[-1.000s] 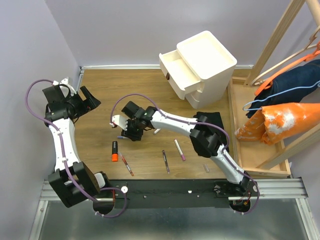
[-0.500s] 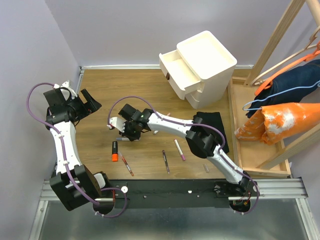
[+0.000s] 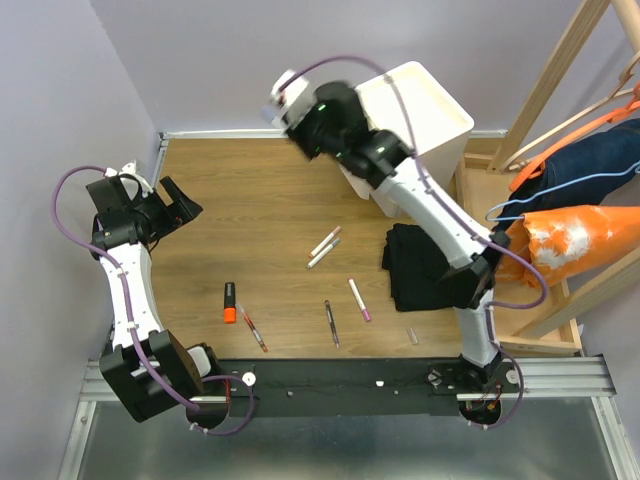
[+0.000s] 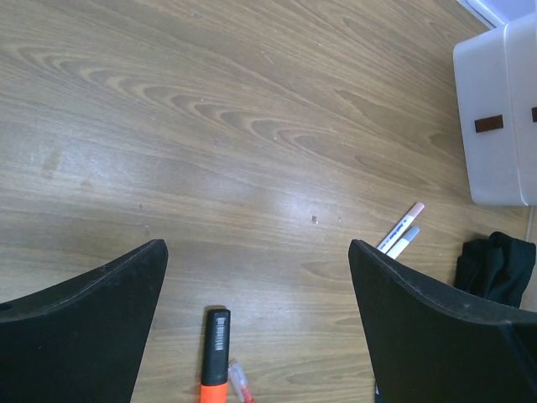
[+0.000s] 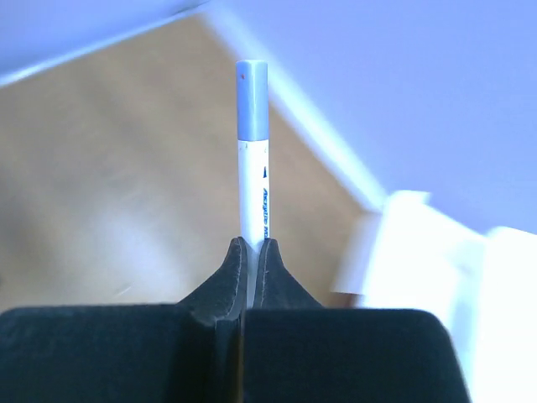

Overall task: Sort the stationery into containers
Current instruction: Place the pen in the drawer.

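My right gripper [image 3: 305, 120] is raised high in front of the white cabinet [image 3: 425, 105], blurred in the top view. In the right wrist view it [image 5: 250, 250] is shut on a white pen with a grey-blue cap [image 5: 252, 159], which stands straight out from the jaws. The cabinet [image 5: 445, 252] shows at the right there. My left gripper [image 3: 172, 205] is open and empty at the far left. In the left wrist view it [image 4: 256, 245] hangs above an orange highlighter [image 4: 214, 357]. On the table lie the highlighter [image 3: 230, 302], a red pen [image 3: 252, 327], two pens side by side [image 3: 323, 247] and two more pens [image 3: 359, 299] [image 3: 331, 322].
A folded black cloth [image 3: 420, 265] lies right of the pens, with a tiny piece [image 3: 412, 335] in front of it. A wooden clothes rack [image 3: 560, 80] with orange and blue garments stands at the right. Cabinet drawers [image 4: 495, 126] and the two pens [image 4: 401, 233] show in the left wrist view.
My right arm has lifted off the left-centre of the table with the pen and swung up and back toward the cabinet, uncovering the two side-by-side pens. The left arm has barely moved.
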You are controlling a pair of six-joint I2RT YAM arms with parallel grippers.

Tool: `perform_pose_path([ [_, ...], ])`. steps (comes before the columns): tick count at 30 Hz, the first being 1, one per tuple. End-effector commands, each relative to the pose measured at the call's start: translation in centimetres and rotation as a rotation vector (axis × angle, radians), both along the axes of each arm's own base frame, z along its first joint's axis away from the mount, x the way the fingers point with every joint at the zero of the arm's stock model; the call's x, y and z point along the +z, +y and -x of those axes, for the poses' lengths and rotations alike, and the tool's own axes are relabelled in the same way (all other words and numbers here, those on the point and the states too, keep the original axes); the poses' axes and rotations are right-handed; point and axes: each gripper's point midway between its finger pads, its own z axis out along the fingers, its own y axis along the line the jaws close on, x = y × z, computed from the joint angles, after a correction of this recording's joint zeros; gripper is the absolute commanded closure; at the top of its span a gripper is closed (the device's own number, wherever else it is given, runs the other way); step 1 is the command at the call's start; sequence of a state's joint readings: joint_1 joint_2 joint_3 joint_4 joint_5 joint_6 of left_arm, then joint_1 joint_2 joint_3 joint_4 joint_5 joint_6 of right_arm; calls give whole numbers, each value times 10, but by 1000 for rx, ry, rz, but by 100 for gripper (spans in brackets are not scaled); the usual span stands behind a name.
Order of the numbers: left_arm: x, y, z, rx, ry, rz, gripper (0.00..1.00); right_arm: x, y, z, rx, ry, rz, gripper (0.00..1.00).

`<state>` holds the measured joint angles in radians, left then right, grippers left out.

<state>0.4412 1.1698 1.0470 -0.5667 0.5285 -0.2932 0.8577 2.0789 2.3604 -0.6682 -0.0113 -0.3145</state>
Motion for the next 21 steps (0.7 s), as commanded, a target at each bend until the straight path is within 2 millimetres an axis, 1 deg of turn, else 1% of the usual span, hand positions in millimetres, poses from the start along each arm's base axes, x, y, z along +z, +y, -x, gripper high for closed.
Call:
perform_pose_path([
  [1, 14, -1, -3, 5, -52, 13, 2, 51, -84, -81, -383, -145, -92, 99],
  [2, 15, -1, -3, 5, -54, 15, 2, 51, -93, -89, -413, -150, -89, 99],
  [3, 15, -1, -4, 7, -57, 16, 2, 53, -111, -100, -469, -162, -85, 100],
  [4, 15, 0, -4, 8, -55, 18, 2, 52, -118, -105, -493, -164, -78, 99],
  [5, 15, 0, -5, 8, -55, 20, 2, 46, -125, -109, -515, -158, -65, 99],
  [6, 16, -1, -5, 5, -59, 21, 2, 41, -138, -116, -548, -154, -51, 100],
  [8, 15, 0, -6, 8, -55, 24, 2, 28, -147, -120, -564, -123, -25, 99],
  [9, 15, 0, -7, 8, -55, 25, 2, 14, -152, -124, -565, -92, -10, 99],
  [11, 12, 0, -7, 10, -47, 28, 2, -5, -160, -129, -581, -49, 17, 100],
  [12, 13, 1, -7, 10, -50, 24, 3, -15, -168, -133, -597, -24, 25, 99],
  [15, 9, 0, -6, 11, -41, 29, 2, -37, -178, -142, -617, 14, 53, 99],
  [16, 9, 0, -5, 9, -42, 27, 2, -41, -180, -144, -624, 15, 62, 99],
  [18, 7, 0, -5, 10, -39, 26, 2, -47, -184, -149, -652, 11, 77, 85],
  [19, 6, 0, -4, 10, -38, 27, 2, -47, -184, -149, -655, 11, 76, 75],
  [20, 6, -1, -4, 10, -38, 27, 2, -46, -184, -150, -660, 6, 72, 57],
  [21, 5, 0, -4, 12, -35, 28, 2, -44, -183, -149, -656, 9, 63, 48],
])
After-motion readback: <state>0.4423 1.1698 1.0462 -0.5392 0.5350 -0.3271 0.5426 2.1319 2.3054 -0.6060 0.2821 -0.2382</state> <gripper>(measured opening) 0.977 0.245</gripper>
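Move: The open drawer that the right hand's pen is bound for lies about 13 cm ahead, 17 cm to the hand's right and some 14 cm below. The white cabinet body stands about 11 cm right of the drawer and 4 cm farther out. Two markers lie roughly 7 cm behind and 8 cm right of the hand, 32 cm down. From the left hand the drawer is about 20 cm ahead and 40 cm right, nearly level. Still pinching the pen, the right hand swings quickly right and forward, about 18 cm and 15 cm, to above the open drawer, climbing some 7 cm on the way and then sinking about 11 cm. The wrist turns about 35 degrees clockwise, and at the end the fingers part and let go of the pen. ##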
